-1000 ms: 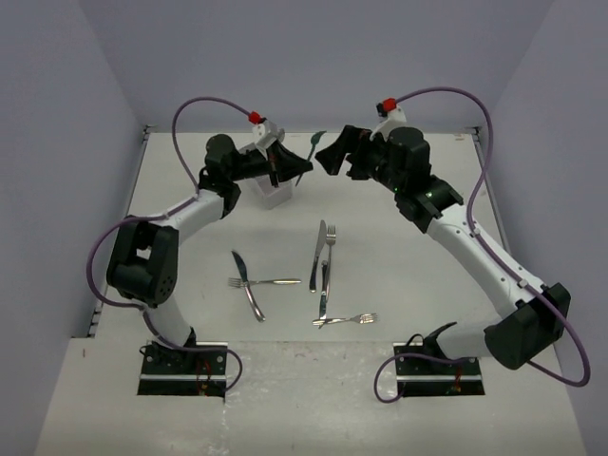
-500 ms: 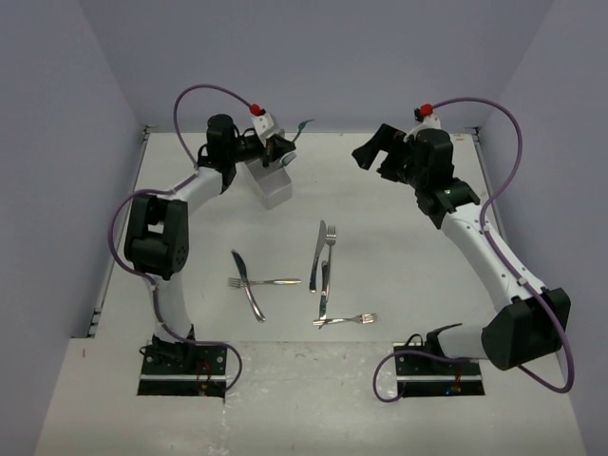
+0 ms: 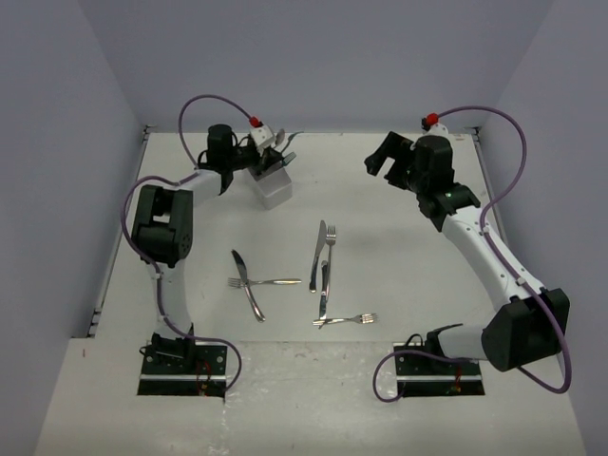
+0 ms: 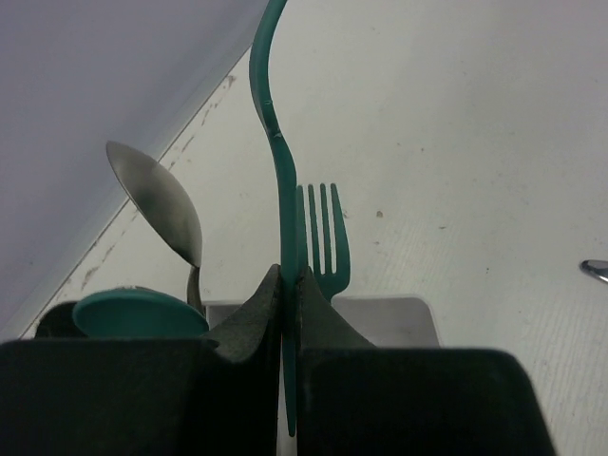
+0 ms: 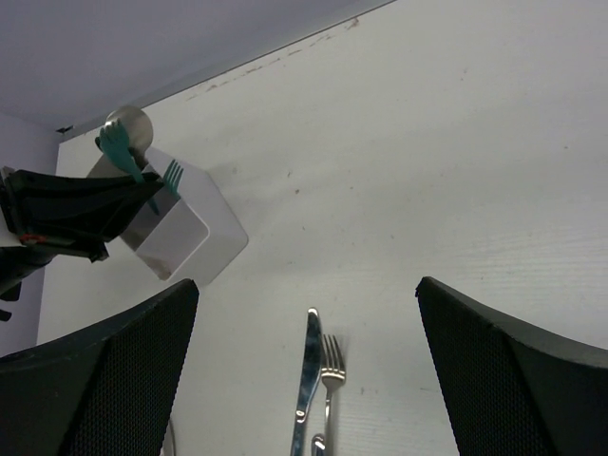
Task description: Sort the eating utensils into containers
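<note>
My left gripper (image 3: 276,158) hangs over the white containers (image 3: 273,190) at the far left. It is shut on a teal plastic utensil (image 4: 277,142), which the left wrist view shows edge-on, its curved length rising past the jaws. A teal fork (image 4: 325,242), a silver spoon (image 4: 157,201) and a teal spoon bowl (image 4: 138,313) stand in the containers (image 4: 389,313) below. My right gripper (image 3: 385,158) is open and empty at the far right, well above the table. Between its fingers (image 5: 308,285) I see a silver knife (image 5: 306,380) and fork (image 5: 329,375).
Mid-table lie a knife (image 3: 317,255), a fork (image 3: 331,245) and a third silver piece (image 3: 324,290) side by side, with a fork (image 3: 350,320) across their near ends. A crossed knife (image 3: 247,285) and fork (image 3: 271,282) lie to the left. The back wall is close behind the containers (image 5: 180,237).
My right gripper has drawn back to the right, away from the teal utensil. The left gripper has swung back and left with the utensil, ending over the containers.
</note>
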{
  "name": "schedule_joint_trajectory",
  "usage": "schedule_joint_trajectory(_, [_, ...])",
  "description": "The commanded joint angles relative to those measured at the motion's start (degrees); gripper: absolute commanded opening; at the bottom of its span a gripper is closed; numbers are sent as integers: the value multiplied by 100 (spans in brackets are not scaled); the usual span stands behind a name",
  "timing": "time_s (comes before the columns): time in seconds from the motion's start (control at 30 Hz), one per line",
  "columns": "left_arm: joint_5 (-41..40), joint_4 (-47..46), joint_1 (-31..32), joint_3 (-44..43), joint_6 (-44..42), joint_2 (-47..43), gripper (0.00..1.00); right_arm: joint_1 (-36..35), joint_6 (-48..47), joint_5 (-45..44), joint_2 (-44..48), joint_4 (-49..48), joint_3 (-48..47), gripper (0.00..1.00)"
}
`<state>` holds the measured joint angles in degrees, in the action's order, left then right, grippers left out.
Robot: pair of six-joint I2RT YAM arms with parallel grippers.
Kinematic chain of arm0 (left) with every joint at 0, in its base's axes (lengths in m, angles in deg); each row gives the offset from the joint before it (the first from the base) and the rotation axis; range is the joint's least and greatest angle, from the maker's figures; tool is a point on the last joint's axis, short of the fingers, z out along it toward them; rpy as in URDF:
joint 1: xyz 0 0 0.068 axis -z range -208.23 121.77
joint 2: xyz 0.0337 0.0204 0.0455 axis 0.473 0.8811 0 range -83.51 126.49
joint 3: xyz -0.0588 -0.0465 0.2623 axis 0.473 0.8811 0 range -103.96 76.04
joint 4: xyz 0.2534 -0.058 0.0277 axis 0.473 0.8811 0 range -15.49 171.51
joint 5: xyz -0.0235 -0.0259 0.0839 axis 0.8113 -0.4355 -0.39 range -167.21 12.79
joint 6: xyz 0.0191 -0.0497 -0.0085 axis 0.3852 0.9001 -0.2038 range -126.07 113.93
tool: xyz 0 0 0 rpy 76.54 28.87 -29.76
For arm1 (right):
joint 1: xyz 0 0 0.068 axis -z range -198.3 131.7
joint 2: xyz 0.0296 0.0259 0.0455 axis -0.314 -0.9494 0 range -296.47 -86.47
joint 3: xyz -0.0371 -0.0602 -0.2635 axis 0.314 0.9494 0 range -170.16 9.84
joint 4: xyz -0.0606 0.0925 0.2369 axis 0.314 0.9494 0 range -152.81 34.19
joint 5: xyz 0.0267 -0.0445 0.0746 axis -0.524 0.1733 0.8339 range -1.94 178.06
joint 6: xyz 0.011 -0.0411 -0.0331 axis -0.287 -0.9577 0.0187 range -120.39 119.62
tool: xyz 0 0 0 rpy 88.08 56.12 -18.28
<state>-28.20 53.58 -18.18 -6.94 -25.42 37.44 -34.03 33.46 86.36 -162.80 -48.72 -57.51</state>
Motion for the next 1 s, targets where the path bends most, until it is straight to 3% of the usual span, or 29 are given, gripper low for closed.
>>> schedule_joint_trajectory(0.0, [-286,-8,-46,255,-314,-342,0,26,-62,-270,119,68,-76,99])
schedule_joint_trajectory(0.1, [-480,53,-55,545,-437,-589,0,35,-27,-217,58,85,-85,99])
schedule_joint_trajectory(0.13, [-524,132,-55,607,-438,-633,7,35,-10,-165,49,85,-102,99])
schedule_joint_trajectory(0.2, [-647,220,-55,608,-403,-651,30,35,43,-121,22,85,-103,99])
schedule_joint_trajectory(0.23, [-656,282,-55,599,-411,-642,36,35,69,-68,14,85,-103,99])
schedule_joint_trajectory(0.57, [-394,405,-99,581,-253,-879,64,26,61,134,110,252,-76,99])
schedule_joint_trajectory(0.6, [-358,484,-99,581,-262,-1010,73,34,69,134,136,426,-94,99])
schedule_joint_trajectory(0.7, [-147,686,-90,538,-314,-1326,85,26,192,-67,259,935,2,99])
schedule_joint_trajectory(0.73, [-51,921,-90,529,-393,-1415,99,26,367,-155,364,1112,38,99])
schedule_joint_trajectory(0.83, [204,1248,-82,520,-394,-1862,100,-18,938,-446,592,2061,169,99])
schedule_joint_trajectory(0.97, [136,1442,-73,502,-140,-2188,100,-622,1580,-560,839,3028,686,99])
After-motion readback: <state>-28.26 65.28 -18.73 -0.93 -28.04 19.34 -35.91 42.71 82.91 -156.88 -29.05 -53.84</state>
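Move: The left hand still grips the second green fork over the cutlery container, whose middle lies about 4 cm to the hand's left, level with it fore and aft, and 9 below; the first green fork stands just under the fingertips, the silver spoon roughly 4 ahead and 3 left. From the open right hand, the silver fork lies some 10 cm back, 11 left and 25 below, a silver knife 3 cm farther left. The left hand lowers the green fork about 3 cm into the container's middle compartment, easing slightly back and left, then opens and lets go of it, the still-spreading fingers lifting about 10 cm clear while drawing back some 4 cm. The empty right hand barely moves until late, then draws back about 6 cm and sinks nearly 5 towards the silver fork and knife, tipping its open fingers some 15 degrees further down. ##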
